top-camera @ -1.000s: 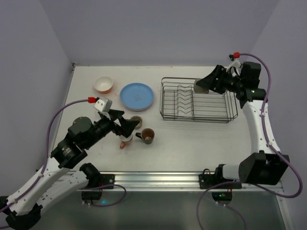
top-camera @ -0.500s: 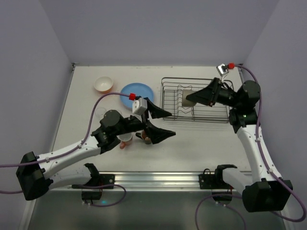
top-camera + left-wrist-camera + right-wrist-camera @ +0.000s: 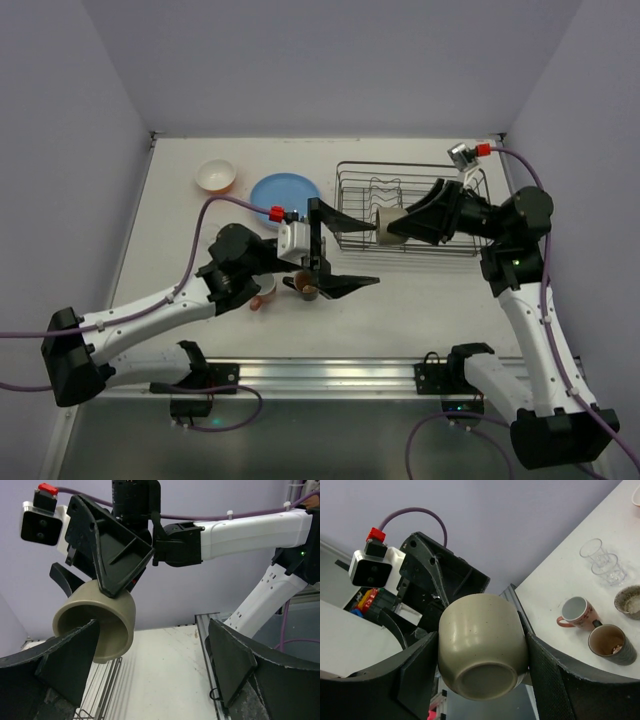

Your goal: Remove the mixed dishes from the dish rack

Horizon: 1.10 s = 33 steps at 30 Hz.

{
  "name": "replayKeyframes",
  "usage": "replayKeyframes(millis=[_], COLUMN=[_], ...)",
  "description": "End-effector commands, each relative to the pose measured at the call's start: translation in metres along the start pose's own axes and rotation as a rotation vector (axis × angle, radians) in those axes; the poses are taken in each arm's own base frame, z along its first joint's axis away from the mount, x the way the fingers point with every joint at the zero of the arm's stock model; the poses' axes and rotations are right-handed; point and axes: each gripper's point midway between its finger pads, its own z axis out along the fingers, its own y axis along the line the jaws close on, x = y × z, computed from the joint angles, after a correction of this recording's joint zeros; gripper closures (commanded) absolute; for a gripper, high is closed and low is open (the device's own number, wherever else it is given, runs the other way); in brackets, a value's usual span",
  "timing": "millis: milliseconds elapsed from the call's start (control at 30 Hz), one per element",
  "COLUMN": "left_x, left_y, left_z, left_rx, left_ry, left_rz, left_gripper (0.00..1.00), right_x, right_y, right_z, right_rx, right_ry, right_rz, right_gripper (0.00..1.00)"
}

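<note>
My right gripper [image 3: 402,226] is shut on a beige mug [image 3: 384,226] and holds it on its side in the air above the dark wire dish rack [image 3: 440,245]. In the right wrist view the mug [image 3: 482,645] sits bottom-out between both pads of that gripper [image 3: 484,677]. My left gripper [image 3: 338,250] stands wide open at the rack's near left corner, facing the mug's mouth. From the left wrist the mug [image 3: 97,625] hangs just past my left finger, and nothing lies between the fingers of the left gripper [image 3: 150,672].
On the table left of the rack lie a blue plate [image 3: 285,195] and an orange bowl [image 3: 215,176]. A pink mug [image 3: 577,612], a brown mug [image 3: 612,645], a third mug [image 3: 627,600] and clear glasses [image 3: 602,562] stand under the left arm.
The left arm swung from the mugs on the table over to the rack, gripper open. The right gripper carried the beige mug from the rack's far side toward its near side and a little left.
</note>
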Motion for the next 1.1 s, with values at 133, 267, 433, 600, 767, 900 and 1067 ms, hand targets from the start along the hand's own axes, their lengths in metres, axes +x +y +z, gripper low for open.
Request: replayKeyframes(millis=[133,267,433,600,767,900,1067], left_x=[-0.024,-0.023,-0.021,-0.025,-0.031,-0.034,-0.030], left_y=[-0.002,0.001,0.005,0.010,0.015,0.015,0.020], left_z=[0.016,0.023,0.028,0.033,0.034,0.031,0.026], left_rx=[0.031,0.019,0.006,-0.014,-0.039,-0.051,-0.096], left_ry=[-0.067,-0.066,-0.075,-0.093,-0.116,-0.131,-0.106], left_rz=[0.087,0.076,0.063,0.053,0.038,0.034,0.029], left_gripper=[0.22,0.38,0.68,0.87,1.00,1.00,1.00], right_x=[-0.006,-0.004,-0.002,0.001,0.006,0.008,0.002], right_y=[0.017,0.019,0.025,0.029,0.027,0.027,0.029], right_z=[0.002,0.001,0.002,0.004,0.004,0.003,0.002], right_rx=[-0.019,-0.019,-0.033,-0.045,-0.048,-0.052,-0.010], right_ry=[-0.007,-0.007,-0.003,0.007,0.014,0.006,-0.022], right_rz=[-0.057,-0.067,-0.081,-0.093,-0.097,-0.117,-0.154], right_gripper=[1.00,1.00,1.00,1.00,1.00,0.44,0.01])
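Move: The beige mug, mouth towards the left hand, is about 6 cm to the open left hand's right, 5 cm ahead and nearly level. From there the brown mug on the table is roughly 15 cm ahead, 11 cm left and 30 cm below; the rack's middle is some 40 cm ahead, 20 cm right and 28 cm below. The right hand already grips the beige mug; the left gripper waits about 8 cm to its left and 5 cm back. The left fingers shut on the beige mug's near rim, one inside the mouth and one outside, as that hand eases about 2.5 cm right and 1 cm forward to meet it. The right hand keeps its grip meanwhile, drifting 1.5 cm back and 1 cm up with a slight tilt, then opens wide only after the left has closed, letting go of the body. ##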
